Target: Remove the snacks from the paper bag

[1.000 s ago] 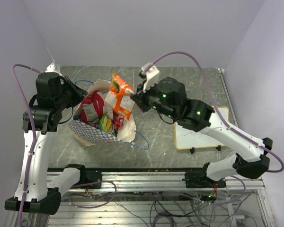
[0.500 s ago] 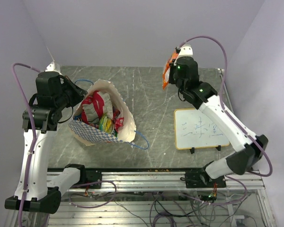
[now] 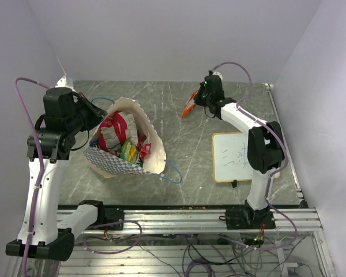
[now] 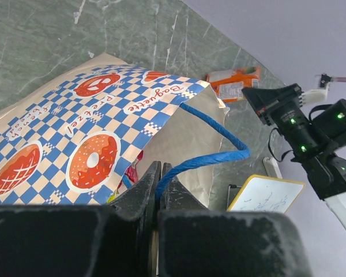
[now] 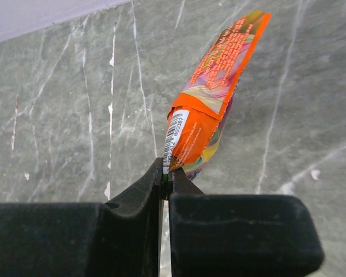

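The paper bag (image 3: 151, 151) lies tilted on the left of the table with its mouth open upward, its checkered band (image 4: 75, 133) facing the left wrist camera. Snacks fill it: a red-and-white packet (image 3: 112, 130) and a green-yellow one (image 3: 128, 151) show. My left gripper (image 3: 97, 111) (image 4: 160, 173) is shut on the bag's blue string handle (image 4: 213, 154). An orange snack packet (image 3: 190, 106) (image 5: 210, 109) (image 4: 233, 81) is pinched by its end in my shut right gripper (image 3: 198, 99) (image 5: 167, 176), low over the far middle of the table. Whether it touches the surface I cannot tell.
A white framed writing board (image 3: 239, 156) (image 4: 265, 193) lies at the right of the table. The bag's other blue handle (image 3: 172, 173) trails toward the near edge. Purple walls close in at the back and both sides.
My right gripper has carried the orange packet from over the bag's mouth to the far right, then down toward the table. The left arm and bag have not moved.
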`<state>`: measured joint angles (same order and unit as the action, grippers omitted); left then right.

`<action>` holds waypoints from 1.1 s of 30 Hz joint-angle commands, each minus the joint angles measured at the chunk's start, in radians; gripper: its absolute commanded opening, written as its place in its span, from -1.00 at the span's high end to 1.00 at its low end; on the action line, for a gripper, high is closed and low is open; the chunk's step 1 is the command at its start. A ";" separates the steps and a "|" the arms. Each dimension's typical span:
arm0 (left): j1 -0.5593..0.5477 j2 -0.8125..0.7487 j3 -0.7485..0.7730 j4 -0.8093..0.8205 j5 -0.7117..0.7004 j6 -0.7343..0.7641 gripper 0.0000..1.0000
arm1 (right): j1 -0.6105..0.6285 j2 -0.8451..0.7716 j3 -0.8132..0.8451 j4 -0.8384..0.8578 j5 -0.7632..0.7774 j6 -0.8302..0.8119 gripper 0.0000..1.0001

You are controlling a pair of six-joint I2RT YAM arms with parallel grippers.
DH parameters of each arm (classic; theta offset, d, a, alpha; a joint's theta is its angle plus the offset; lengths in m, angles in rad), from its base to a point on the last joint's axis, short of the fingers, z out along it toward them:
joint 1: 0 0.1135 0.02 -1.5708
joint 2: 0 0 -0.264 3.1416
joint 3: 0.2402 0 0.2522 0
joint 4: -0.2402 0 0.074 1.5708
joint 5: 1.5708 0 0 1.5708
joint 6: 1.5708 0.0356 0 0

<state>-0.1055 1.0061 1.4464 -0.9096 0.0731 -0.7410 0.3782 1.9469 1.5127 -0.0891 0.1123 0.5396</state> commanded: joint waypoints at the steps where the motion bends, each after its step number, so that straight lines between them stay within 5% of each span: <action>1: 0.000 -0.012 0.010 0.009 0.060 -0.011 0.86 | -0.029 0.029 0.003 0.194 -0.060 0.085 1.00; 6: 0.000 -0.034 -0.057 0.037 0.119 -0.039 0.86 | -0.116 0.041 -0.082 0.177 0.002 0.093 0.85; 15: 0.000 -0.073 -0.133 0.072 0.153 -0.080 0.86 | -0.205 -0.091 -0.149 -0.071 0.022 0.001 -0.20; 25: 0.000 -0.079 -0.080 0.061 0.084 -0.037 0.86 | -0.092 -0.336 -0.153 -0.197 -0.229 -0.218 -0.24; 33: -0.001 -0.051 -0.025 0.019 0.095 0.005 0.86 | 0.302 -0.447 -0.076 -0.174 -0.237 -0.235 -0.25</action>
<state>-0.1055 0.9615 1.3922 -0.8707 0.1566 -0.7601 0.5320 1.5455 1.3819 -0.2741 -0.0872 0.3157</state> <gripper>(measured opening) 0.082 0.622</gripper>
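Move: The right hand holds the orange snack bag by its edge, and the bare table spot it is meant for lies some 12 cm below, about 3 cm to the left and level fore and aft. The open paper bag stands roughly 16 cm back and 29 cm to its left, and the whiteboard about 22 cm back, 20 cm right and 12 cm below. From the left hand, shut on the bag's blue handle, that table spot is some 24 cm ahead, 34 cm right and 30 cm below. The right hand eases forward a touch and sinks, then sweeps about 13 cm to the right while still dropping to some 7 cm below its start, its fingers opening wide on the way to let go of the orange snack bag. Empty and open, it then rises about 17 cm and swings back and left towards the paper bag, turning counter-clockwise, while the left hand keeps its pinch on the blue handle and dips some 3 cm before coming up again. ##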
